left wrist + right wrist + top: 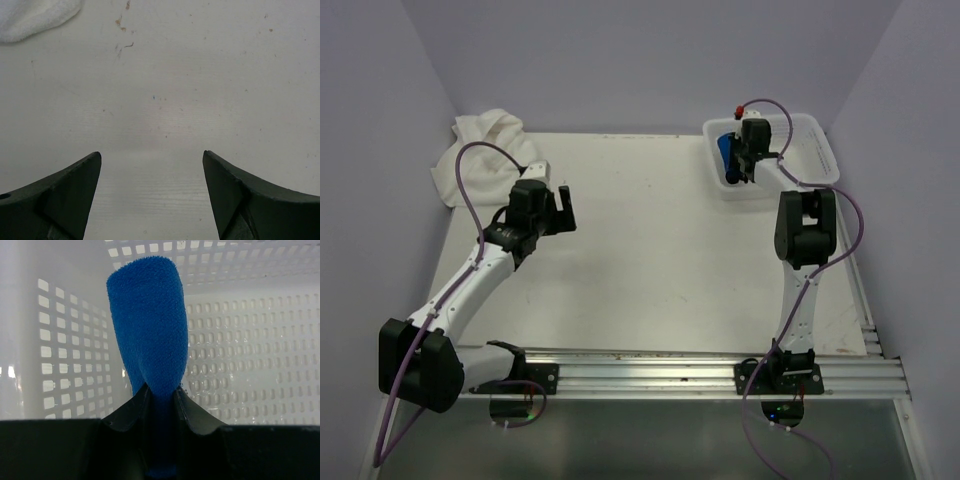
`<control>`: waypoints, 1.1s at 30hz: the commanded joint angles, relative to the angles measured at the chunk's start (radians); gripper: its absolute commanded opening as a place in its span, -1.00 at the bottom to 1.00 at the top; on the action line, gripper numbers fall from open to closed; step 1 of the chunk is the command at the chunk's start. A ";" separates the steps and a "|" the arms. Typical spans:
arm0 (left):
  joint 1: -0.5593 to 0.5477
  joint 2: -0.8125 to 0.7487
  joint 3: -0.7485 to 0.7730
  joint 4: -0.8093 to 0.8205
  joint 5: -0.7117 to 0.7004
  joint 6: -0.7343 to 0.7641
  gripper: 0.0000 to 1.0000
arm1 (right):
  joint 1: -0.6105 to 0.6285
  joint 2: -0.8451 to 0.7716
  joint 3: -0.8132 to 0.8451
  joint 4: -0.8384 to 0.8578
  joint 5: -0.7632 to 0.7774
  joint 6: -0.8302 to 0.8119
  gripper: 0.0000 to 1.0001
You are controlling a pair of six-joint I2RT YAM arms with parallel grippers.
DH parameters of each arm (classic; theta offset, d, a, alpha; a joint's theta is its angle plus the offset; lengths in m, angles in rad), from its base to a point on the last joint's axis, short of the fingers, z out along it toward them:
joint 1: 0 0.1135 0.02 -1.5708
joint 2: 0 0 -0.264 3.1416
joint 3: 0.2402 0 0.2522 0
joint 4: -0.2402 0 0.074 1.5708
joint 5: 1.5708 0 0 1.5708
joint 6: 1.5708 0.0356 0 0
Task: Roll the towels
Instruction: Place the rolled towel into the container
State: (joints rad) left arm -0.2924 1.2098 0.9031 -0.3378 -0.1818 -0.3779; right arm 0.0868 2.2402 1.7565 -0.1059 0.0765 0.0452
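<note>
A small bright blue towel (147, 325), rolled into a thick tube, is pinched between the jaws of my right gripper (160, 388), which is shut on it inside the white perforated basket (240, 355). From above, the blue towel (725, 153) shows at the basket's left end under the right gripper (748, 170). The large white towel (485, 150) lies crumpled at the table's far left corner. My left gripper (563, 212) hovers open over bare table, just right of the white towel (35, 17), nothing between its fingers (75, 190).
The white basket (815, 150) stands at the table's far right corner. Purple walls close in on the left, back and right. A metal rail (700, 375) with both arm bases runs along the near edge.
</note>
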 commanded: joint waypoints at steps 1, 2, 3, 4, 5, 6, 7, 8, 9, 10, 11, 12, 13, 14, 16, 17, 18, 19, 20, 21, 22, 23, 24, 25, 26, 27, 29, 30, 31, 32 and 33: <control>0.012 -0.007 0.014 0.026 0.021 0.019 0.73 | 0.002 0.010 0.023 -0.003 -0.029 0.019 -1.00; 0.013 -0.007 0.014 0.026 0.019 0.019 0.73 | 0.002 0.015 0.035 -0.015 -0.032 0.021 -1.00; 0.013 -0.009 0.014 0.026 0.022 0.019 0.74 | 0.002 0.016 0.037 -0.035 -0.035 0.021 -1.00; 0.013 -0.007 0.016 0.026 0.024 0.019 0.74 | 0.002 0.016 0.037 -0.041 -0.040 0.021 -1.00; 0.013 -0.009 0.016 0.025 0.025 0.017 0.74 | 0.002 0.016 0.034 -0.055 -0.037 0.031 -1.00; 0.013 -0.009 0.016 0.031 0.033 0.017 0.74 | 0.002 0.013 0.029 -0.058 -0.037 0.033 -1.00; 0.013 -0.009 0.016 0.031 0.036 0.017 0.74 | 0.002 0.013 0.024 -0.061 -0.035 0.036 -1.00; 0.015 -0.007 0.016 0.033 0.038 0.017 0.74 | 0.002 0.013 0.021 -0.067 -0.034 0.039 -0.99; 0.015 -0.009 0.014 0.031 0.041 0.020 0.74 | 0.002 0.015 0.021 -0.077 -0.030 0.041 -0.99; 0.015 -0.010 0.013 0.029 0.041 0.022 0.74 | 0.004 0.018 0.018 -0.077 -0.027 0.045 -0.96; 0.015 -0.013 0.010 0.028 0.038 0.022 0.74 | 0.004 0.022 0.017 -0.078 -0.023 0.047 -0.94; 0.015 -0.013 0.008 0.028 0.035 0.023 0.74 | 0.002 0.025 0.017 -0.080 -0.023 0.047 -0.88; 0.015 -0.015 0.008 0.026 0.035 0.025 0.74 | 0.002 0.029 0.018 -0.083 -0.020 0.048 -0.86; 0.015 -0.018 0.008 0.026 0.035 0.025 0.74 | 0.002 0.035 0.023 -0.086 -0.023 0.050 -0.83; 0.015 -0.018 0.010 0.028 0.038 0.027 0.75 | 0.002 0.042 0.031 -0.089 -0.023 0.048 -0.71; 0.015 -0.016 0.010 0.028 0.038 0.028 0.75 | 0.002 0.050 0.043 -0.101 -0.023 0.050 -0.66; 0.013 -0.016 0.010 0.029 0.039 0.028 0.75 | 0.002 0.050 0.047 -0.106 -0.023 0.050 -0.57; 0.013 -0.018 0.008 0.031 0.041 0.028 0.75 | 0.002 0.053 0.050 -0.109 -0.023 0.050 -0.52; 0.015 -0.016 0.007 0.033 0.042 0.028 0.75 | 0.004 0.053 0.055 -0.115 -0.021 0.047 -0.47; 0.015 -0.016 0.007 0.034 0.044 0.028 0.76 | 0.002 0.055 0.058 -0.120 -0.021 0.047 -0.44; 0.015 -0.016 0.007 0.034 0.045 0.028 0.76 | 0.002 0.058 0.061 -0.123 -0.018 0.045 -0.43; 0.015 -0.018 0.007 0.036 0.045 0.028 0.76 | 0.002 0.061 0.070 -0.129 -0.017 0.045 -0.42; 0.015 -0.016 0.005 0.036 0.047 0.028 0.76 | 0.004 0.065 0.074 -0.138 -0.018 0.045 -0.38; 0.013 -0.016 0.005 0.036 0.050 0.028 0.77 | 0.002 0.067 0.078 -0.141 -0.017 0.045 -0.36; 0.015 -0.016 0.005 0.037 0.050 0.028 0.77 | 0.002 0.071 0.086 -0.149 -0.017 0.044 -0.33; 0.015 -0.016 0.005 0.037 0.051 0.030 0.77 | 0.002 0.073 0.089 -0.153 -0.015 0.044 -0.30; 0.015 -0.016 0.005 0.037 0.051 0.030 0.77 | 0.004 0.076 0.096 -0.158 -0.014 0.042 -0.25; 0.015 -0.016 0.005 0.036 0.050 0.030 0.78 | 0.002 0.076 0.098 -0.161 -0.012 0.041 -0.17; 0.015 -0.018 0.005 0.036 0.051 0.031 0.78 | 0.002 0.075 0.103 -0.163 -0.011 0.041 -0.13; 0.015 -0.018 0.003 0.037 0.053 0.031 0.78 | 0.004 0.075 0.106 -0.167 -0.009 0.041 -0.08; 0.013 -0.019 0.005 0.037 0.054 0.031 0.79 | 0.002 0.073 0.107 -0.167 -0.011 0.041 -0.01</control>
State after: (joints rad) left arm -0.2878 1.2098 0.9031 -0.3344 -0.1375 -0.3733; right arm 0.0868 2.3039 1.8206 -0.2329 0.0608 0.0879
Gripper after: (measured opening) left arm 0.889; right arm 0.467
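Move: The rolled towel is still gripped by the right hand, over the container's left end. The container's middle lies about 8 cm to this hand's right, 1 cm farther out and 4 cm below; its left wall runs about 6 cm to the left, its middle about 1 cm ahead and 4 cm lower. From the left hand, which has no part now, the container is roughly 52 cm to the right, 27 cm ahead and 12 cm lower. Lower the right gripper about 3 cm farther down into the container, drawing back a centimetre or so towards the near wall, and let the fingers tip down by some 5 degrees. Once low, stay there and spread the fingers to nearly half open, easing the pinch on the rolled towel; leave them either side of the roll. ##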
